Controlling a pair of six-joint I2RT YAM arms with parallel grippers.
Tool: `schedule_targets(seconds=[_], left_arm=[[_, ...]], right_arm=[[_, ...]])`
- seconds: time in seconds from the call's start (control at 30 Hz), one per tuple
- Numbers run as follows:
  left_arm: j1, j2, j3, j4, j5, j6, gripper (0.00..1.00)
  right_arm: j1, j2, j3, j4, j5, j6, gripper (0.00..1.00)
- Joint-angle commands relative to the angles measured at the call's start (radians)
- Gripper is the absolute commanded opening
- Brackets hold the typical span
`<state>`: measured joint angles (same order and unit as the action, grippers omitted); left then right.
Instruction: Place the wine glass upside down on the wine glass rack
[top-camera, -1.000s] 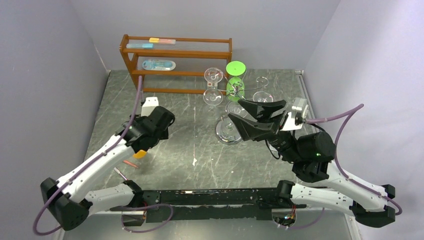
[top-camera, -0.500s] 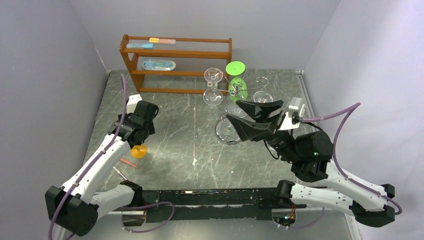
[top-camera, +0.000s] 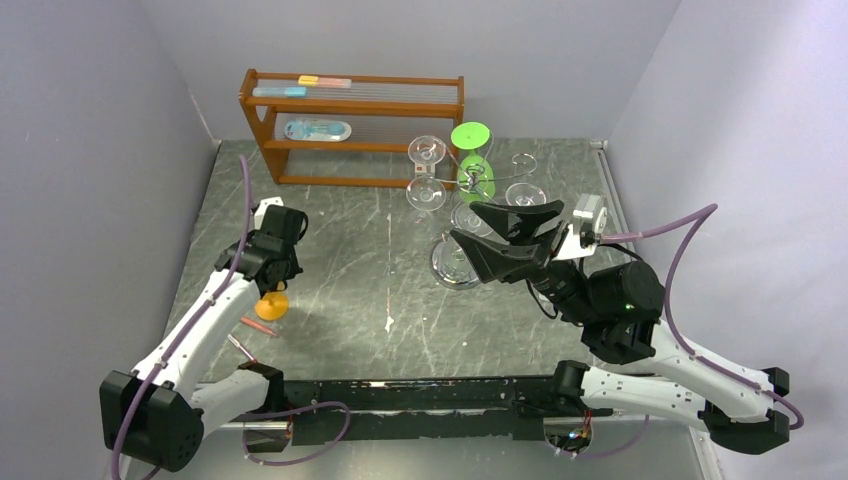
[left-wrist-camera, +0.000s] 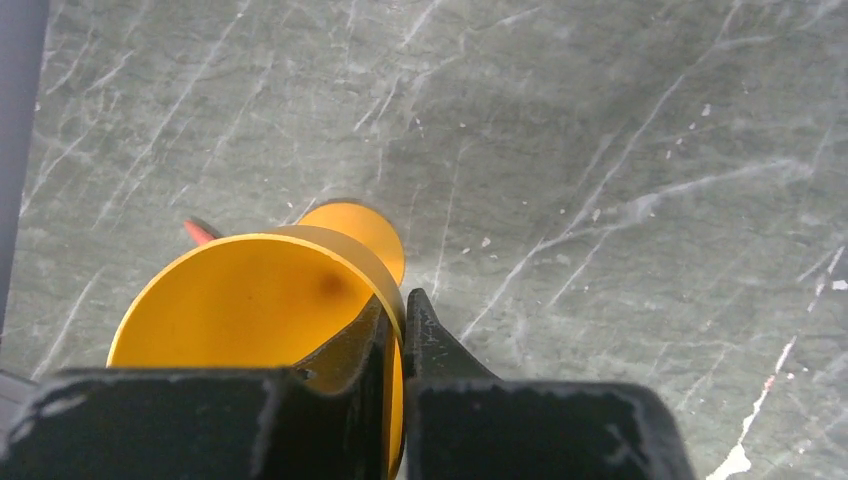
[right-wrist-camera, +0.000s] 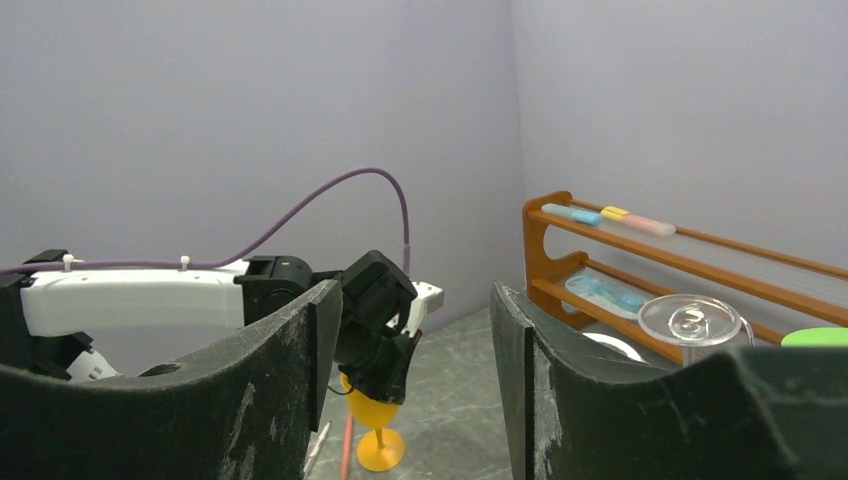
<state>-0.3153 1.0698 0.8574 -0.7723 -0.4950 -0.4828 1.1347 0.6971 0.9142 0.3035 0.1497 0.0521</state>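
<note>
An orange wine glass (top-camera: 271, 305) stands upright on its foot on the grey table, at the left. My left gripper (top-camera: 271, 288) comes down onto it from above and is shut on the rim of its bowl (left-wrist-camera: 250, 300), one finger inside and one outside. The right wrist view shows the same grip (right-wrist-camera: 385, 375) and the glass's foot (right-wrist-camera: 381, 452) on the table. The wine glass rack (top-camera: 450, 268), chrome with a round mirrored base, stands at the back right. It carries clear glasses (top-camera: 425, 192) and a green one (top-camera: 470, 140). My right gripper (top-camera: 468, 222) hangs open beside the rack, holding nothing.
A brown wooden shelf unit (top-camera: 350, 110) with small items stands against the back wall. A red pencil (top-camera: 258, 327) and a second thin stick (top-camera: 238, 346) lie on the table near the orange glass. Grey walls close in left and right.
My left gripper has swung left over the orange glass and closed on its rim. The right gripper has kept still and stayed open.
</note>
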Motion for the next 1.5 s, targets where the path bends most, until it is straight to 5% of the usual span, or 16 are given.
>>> schedule_targets(seconds=[0.0,0.53,0.93,1.27,1.47], left_arm=[[0.010,-0.014,0.044,0.022,0.079,0.031,0.05],[0.010,-0.222,0.369,0.105,0.535,0.051,0.05],[0.010,-0.400,0.274,0.678,0.615,-0.120,0.05],[0.010,-0.458,0.197,1.048,0.587,-0.250,0.05],[0.010,-0.459,0.168,1.173,0.643,-0.319,0.05]], right_arm=[[0.005,-0.013,0.011,-0.011,0.019,0.009,0.60],[0.005,0.026,0.039,-0.032,0.068,0.132,0.60],[0.006,0.230,0.241,-0.063,0.082,0.472,0.62],[0.005,0.398,0.340,-0.067,0.309,0.768,0.61],[0.013,0.527,0.443,0.022,0.276,0.837,0.64]])
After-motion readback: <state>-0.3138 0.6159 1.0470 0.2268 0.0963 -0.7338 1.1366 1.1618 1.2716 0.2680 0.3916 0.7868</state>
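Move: The orange wine glass stands upright on the table, rim pinched by the left fingers, its middle about 4 cm left and 5 cm below that hand; the right gripper it goes to is some 34 cm right, 11 cm back and 35 cm higher. The red pencil lies about 5 cm back, 4 cm left on the table. From the right hand the orange glass is about 11 cm ahead, 38 cm left, 40 cm down; the rack stands 20 cm ahead, 3 cm right, 30 cm down. The orange glass, still pinched at its rim, is lifted some 40 cm off the table by the left hand, which also swings about 10 cm right and later draws back a little, rolling and pitching up from pointing down to pointing forward and up. Midway the open right gripper starts towards the foot end, going left and forward about 10 cm and tipping downward, without touching. ##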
